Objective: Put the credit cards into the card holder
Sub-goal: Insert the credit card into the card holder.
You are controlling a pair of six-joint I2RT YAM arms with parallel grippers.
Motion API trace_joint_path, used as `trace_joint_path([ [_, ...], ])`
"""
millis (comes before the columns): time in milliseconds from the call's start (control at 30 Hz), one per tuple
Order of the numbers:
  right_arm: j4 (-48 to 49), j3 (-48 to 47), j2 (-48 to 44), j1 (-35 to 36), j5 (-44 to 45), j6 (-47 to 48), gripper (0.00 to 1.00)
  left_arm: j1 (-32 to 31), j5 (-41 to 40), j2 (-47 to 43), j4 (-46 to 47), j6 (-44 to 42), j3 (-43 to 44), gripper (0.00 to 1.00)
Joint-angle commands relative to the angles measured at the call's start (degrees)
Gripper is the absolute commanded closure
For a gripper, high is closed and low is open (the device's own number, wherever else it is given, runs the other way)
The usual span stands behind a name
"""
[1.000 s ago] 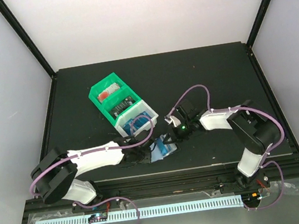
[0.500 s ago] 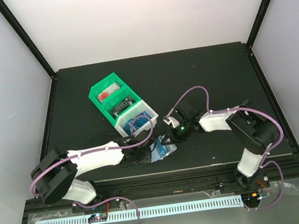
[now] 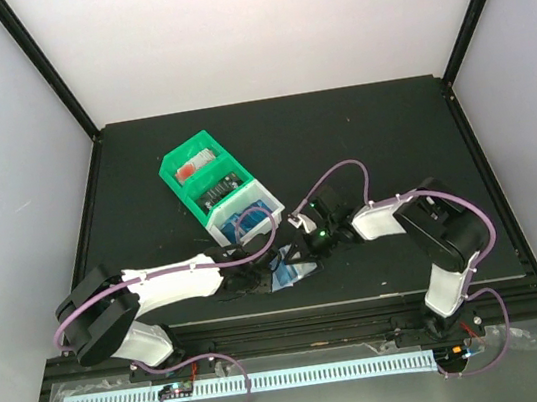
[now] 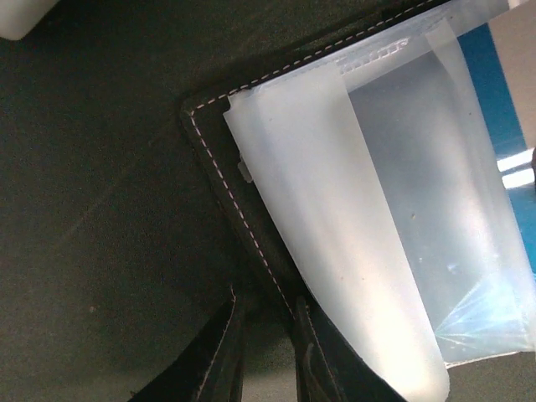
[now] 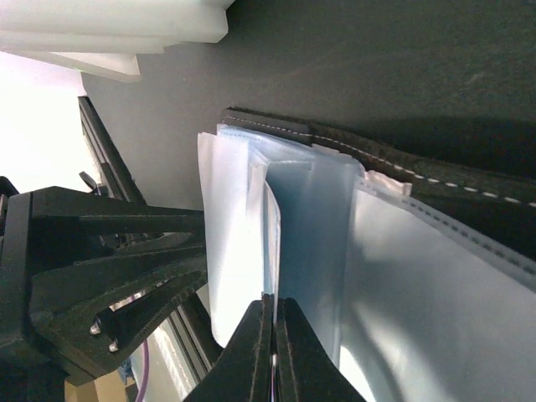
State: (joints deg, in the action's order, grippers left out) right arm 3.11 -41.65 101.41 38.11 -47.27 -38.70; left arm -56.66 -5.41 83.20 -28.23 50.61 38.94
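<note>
The black card holder point(image 3: 281, 268) lies open near the table's front edge, with its pale clear sleeves point(image 4: 335, 209) fanned out. My left gripper point(image 3: 250, 282) is at its left side, and in the left wrist view this gripper's fingers stand a little apart at the edge of the stitched leather cover point(image 4: 218, 167). A blue credit card point(image 4: 502, 109) shows through a sleeve at the right. My right gripper point(image 3: 301, 249) reaches in from the right. In the right wrist view it point(image 5: 274, 310) is shut on a thin credit card point(image 5: 270, 251), seen edge-on between two sleeves.
A green bin point(image 3: 198, 171) and a white bin point(image 3: 250, 209) stand in a row behind the holder, the white one close to it point(image 5: 126, 33). The left gripper's black body point(image 5: 109, 268) sits just left of the sleeves. The table's front rail point(image 3: 344, 303) runs close below.
My right arm has slid a little to the left, bringing its gripper closer over the holder. The left arm and the holder have stayed put.
</note>
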Motion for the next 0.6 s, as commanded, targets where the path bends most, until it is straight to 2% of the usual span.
trace_joint_path([
  [0,0.51,0.74,1.45,1.72,0.73,-0.74,0.94,-0.88,1.63,1.45,1.51,-0.32,0.02,0.81],
  [233,-4.50,-0.54,-0.22,2.35,4.80,0.70,0.82,-1.04,1.42,1.44,1.37,-0.34,0.17,0.81],
  [467,-10.56,-1.47,-3.98,2.38,10.94,1.43,0.58,-0.99,1.23,1.26,1.23,-0.42,0.09,0.81],
  [567,-12.96,-1.79,-5.35,2.47,12.82,1.56,0.51,-0.99,1.19,1.17,1.25,-0.53,0.09,0.81],
])
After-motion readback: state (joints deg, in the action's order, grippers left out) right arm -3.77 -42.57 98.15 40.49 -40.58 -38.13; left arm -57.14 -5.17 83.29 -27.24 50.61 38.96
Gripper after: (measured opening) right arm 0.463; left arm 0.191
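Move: The right fingers are already shut on the edge of the credit card, which stands nearly edge-on in the card holder's left sleeve. The middle of that sleeve lies some 2 cm left of this hand, 1 cm back and 2 cm below. The white tray is about 11 cm ahead and 7 cm to the left. From the left hand, which has a fingertip at the holder's left edge, the sleeve is roughly 3 cm to the right and 2 cm ahead, at about its height. The right fingers let go of the card, opening from shut to nearly half wide. The hand nudges left a touch, then sinks back almost 1 cm, and finally rises about as much while easing right, rolling some 5 degrees, its fingers still astride the sleeve. The left hand all but stays, one fingertip still on the holder's left edge. ##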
